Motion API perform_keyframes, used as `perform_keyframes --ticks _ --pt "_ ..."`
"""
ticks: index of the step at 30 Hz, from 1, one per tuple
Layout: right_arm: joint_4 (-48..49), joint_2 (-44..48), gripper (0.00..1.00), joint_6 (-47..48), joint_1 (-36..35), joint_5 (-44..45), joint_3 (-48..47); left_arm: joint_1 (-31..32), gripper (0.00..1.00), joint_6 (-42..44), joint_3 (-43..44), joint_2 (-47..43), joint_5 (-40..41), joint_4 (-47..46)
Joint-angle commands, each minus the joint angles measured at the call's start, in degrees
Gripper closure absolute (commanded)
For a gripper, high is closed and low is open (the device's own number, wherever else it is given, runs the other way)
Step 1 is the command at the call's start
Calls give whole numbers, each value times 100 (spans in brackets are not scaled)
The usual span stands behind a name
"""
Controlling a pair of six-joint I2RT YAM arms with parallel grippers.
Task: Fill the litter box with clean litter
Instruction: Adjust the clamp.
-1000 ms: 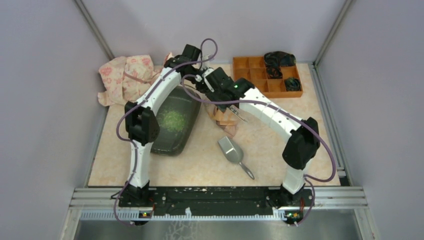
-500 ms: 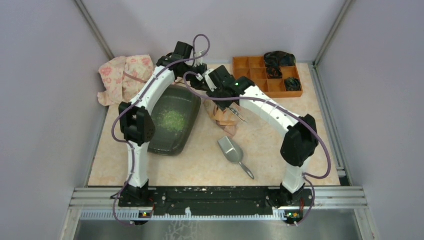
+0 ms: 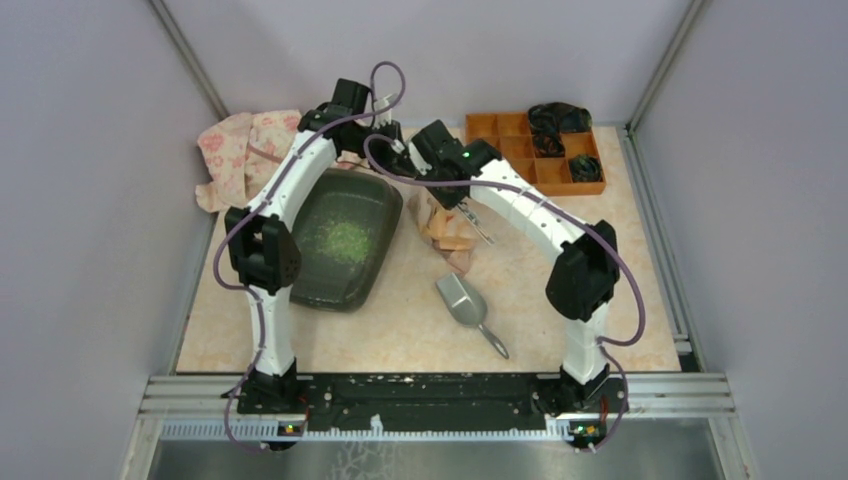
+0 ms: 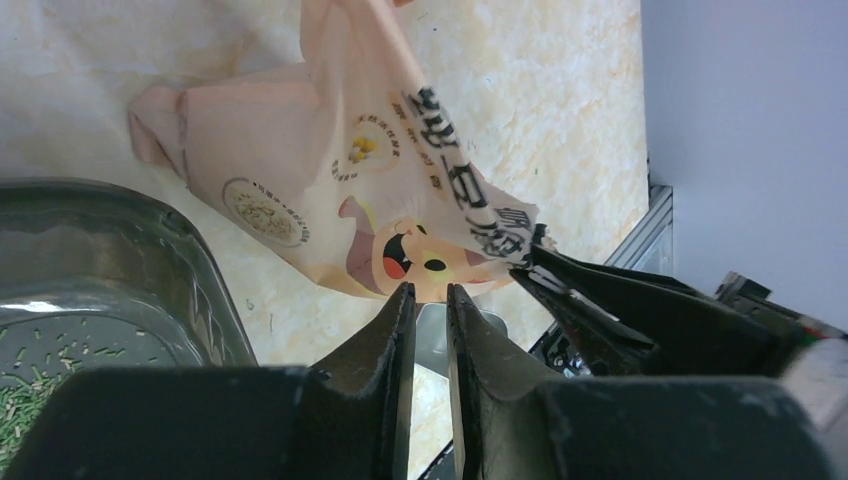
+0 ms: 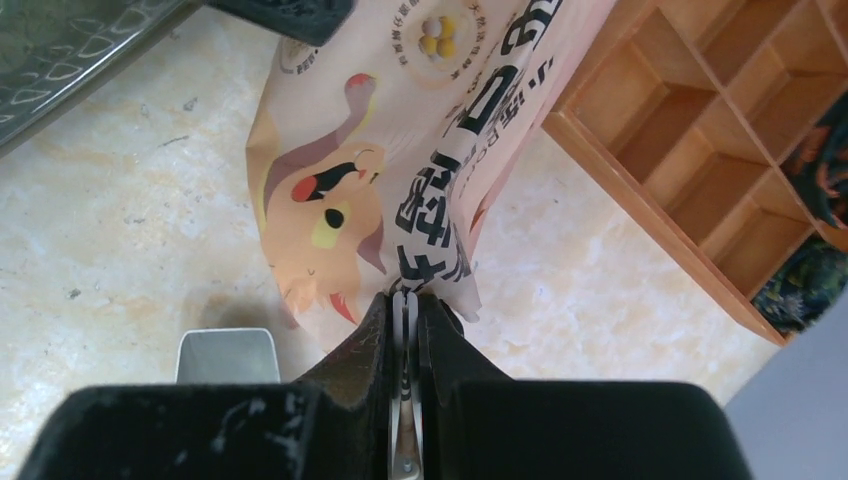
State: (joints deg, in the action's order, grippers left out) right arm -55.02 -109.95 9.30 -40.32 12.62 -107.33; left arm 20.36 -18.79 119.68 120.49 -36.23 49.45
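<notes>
The dark litter box (image 3: 322, 275) lies left of centre, with a loose patch of green clean litter (image 3: 346, 240) on its floor; its rim (image 4: 150, 215) and a few granules (image 4: 20, 400) show in the left wrist view. A peach printed bag (image 3: 446, 228) hangs off the table between the grippers. My right gripper (image 5: 403, 292) is shut on the bag's (image 5: 390, 150) printed edge. My left gripper (image 4: 430, 290) is empty, jaws a narrow slit apart.
A grey metal scoop (image 3: 462, 298) lies on the table in front of the bag. An orange compartmented organiser (image 3: 505, 135) with dark items stands at the back right. A crumpled pink floral cloth (image 3: 250, 150) lies at the back left. Walls enclose three sides.
My right gripper has closed onto the bag's edge. The left arm has drawn back and to the left, and the right arm has shifted left with it.
</notes>
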Motion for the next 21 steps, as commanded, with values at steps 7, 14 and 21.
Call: perform_keyframes --ticks 7,14,21 --pt "-834 615 100 -476 263 1317 -987 -12 78 42 -104 -292 -108 -146" --pt "-710 1296 100 -757 544 1869 -350 -9 78 15 -109 -372 -4 -155" --pt "156 1980 100 -761 805 1200 963 -16 78 1 -377 -507 98 -269"
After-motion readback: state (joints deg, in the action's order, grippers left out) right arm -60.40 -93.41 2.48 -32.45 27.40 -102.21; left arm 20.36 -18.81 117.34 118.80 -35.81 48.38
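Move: The right gripper is shut on the clamp at the litter bag's folded mouth; the bag's middle lies about 3 cm ahead, 2 cm left and 10 cm below. From this hand the scoop is some 16 cm back, 4 cm right, the litter box 26 cm left and about level with it, the wooden tray about 22 cm ahead and 20 cm right, all 15 to 17 cm lower. From the left hand, the bag is about 10 cm right, 3 cm back and 12 cm below. Keep the right fingers shut on the clamp and draw it away from the bag's mouth: start upwards, then swing to the right with growing speed while still rising, some 13 cm right and 8 to 9 cm up in all. Turn the wrist clockwise about 20 degrees as you go, letting the fingertips swing a little outward. ##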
